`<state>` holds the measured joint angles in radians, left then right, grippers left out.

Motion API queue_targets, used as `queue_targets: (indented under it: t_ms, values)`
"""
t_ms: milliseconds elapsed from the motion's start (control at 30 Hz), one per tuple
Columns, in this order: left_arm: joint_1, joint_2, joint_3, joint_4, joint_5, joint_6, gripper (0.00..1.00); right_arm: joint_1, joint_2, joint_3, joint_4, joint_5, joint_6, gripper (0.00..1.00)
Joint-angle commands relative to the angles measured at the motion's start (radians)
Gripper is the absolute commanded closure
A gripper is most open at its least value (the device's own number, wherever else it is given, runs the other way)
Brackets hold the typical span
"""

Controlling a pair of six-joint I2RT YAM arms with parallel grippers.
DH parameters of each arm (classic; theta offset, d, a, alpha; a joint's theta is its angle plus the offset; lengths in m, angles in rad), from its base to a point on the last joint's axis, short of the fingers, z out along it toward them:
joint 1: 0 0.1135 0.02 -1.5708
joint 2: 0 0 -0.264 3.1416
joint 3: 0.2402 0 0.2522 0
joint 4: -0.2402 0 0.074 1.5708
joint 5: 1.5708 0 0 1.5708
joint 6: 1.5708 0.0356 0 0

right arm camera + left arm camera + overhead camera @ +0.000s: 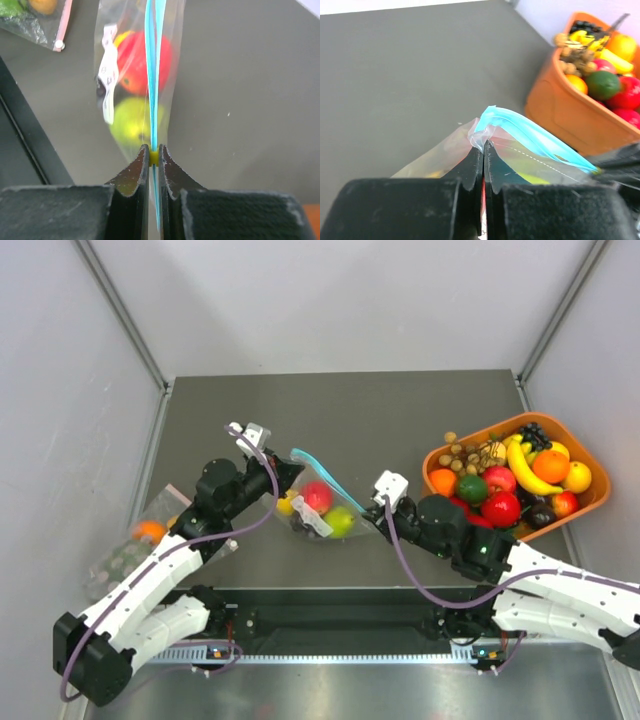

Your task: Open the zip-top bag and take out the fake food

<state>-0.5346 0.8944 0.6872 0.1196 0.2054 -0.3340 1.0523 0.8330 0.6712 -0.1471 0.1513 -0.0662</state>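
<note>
The zip-top bag is held between both grippers in mid-table, its teal-blue zip strip stretched taut. Inside it show a red apple, a lime-green fruit and a yellow lemon; I cannot make out the grape bunch. My left gripper is shut on the bag's left corner by the strip's end. My right gripper is shut on the small yellow slider at the strip's right end. In the right wrist view the strip runs straight away, with the apple and the green fruit beside it.
An orange basket heaped with fake fruit stands at the right, also in the left wrist view. A second clear bag with a pinkish edge strip lies at the far left, also in the right wrist view. A black rail spans the near edge.
</note>
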Motion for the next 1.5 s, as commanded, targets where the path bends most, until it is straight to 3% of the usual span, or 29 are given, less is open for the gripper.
queue_targets:
  t_ms: [0, 300, 567, 667, 700, 733, 1000, 1467]
  values:
    - [0.030, -0.023, 0.064, 0.025, -0.181, 0.055, 1.00, 0.031, -0.063, -0.025, -0.120, 0.028, 0.060, 1.00]
    - [0.031, -0.008, 0.071, 0.005, -0.271, 0.085, 1.00, 0.046, -0.113, -0.024, -0.199, 0.016, 0.152, 1.00]
    - [0.035, -0.006, 0.074, -0.008, -0.248, 0.112, 1.00, 0.052, -0.123, -0.002, -0.236, -0.012, 0.161, 0.99]
    - [0.033, -0.014, 0.063, 0.017, -0.098, 0.150, 1.00, 0.054, -0.110, 0.036, -0.237, -0.010, 0.160, 0.56]
    - [0.033, -0.014, 0.057, 0.025, -0.054, 0.153, 1.00, 0.054, -0.100, 0.059, -0.232, -0.001, 0.148, 0.35]
    - [0.035, -0.017, 0.055, 0.029, 0.004, 0.156, 1.00, 0.052, -0.095, 0.073, -0.224, 0.007, 0.141, 0.32]
    - [0.033, -0.012, 0.051, 0.022, 0.227, 0.193, 1.00, 0.049, 0.018, 0.189, -0.059, 0.091, 0.016, 0.30]
    - [0.035, -0.032, 0.044, 0.009, 0.290, 0.213, 1.00, -0.051, 0.164, 0.231, 0.047, 0.042, -0.040, 0.31]
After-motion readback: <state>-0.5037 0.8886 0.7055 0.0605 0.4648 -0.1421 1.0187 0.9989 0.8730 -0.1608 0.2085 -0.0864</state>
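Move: Pinched in the right fingers is the zip's slider, with the zip's right end only about 3 cm back, 2 cm to the right and 1 cm lower. From this hand the green fruit in the bag lies about 7 cm left, level fore and aft and some 6 cm down; the red fruit is roughly 11 cm left, 5 cm ahead, also 6 cm down. From the left hand, shut on the bag's left corner, the zip's right end lies about 17 cm right, 13 cm back and 4 cm lower. Drawing the slider back and to the right, slightly down, for about 4 cm, the right hand reaches the zip's end and opens wide to let go, then climbs and swings forward and a little left, some 6 cm forward, back over the zip towards the bag's middle. The left keeps its pinch, first pulling forward-left a couple of centimetres, then easing back and right about 5 cm while turning some 20 degrees clockwise. ##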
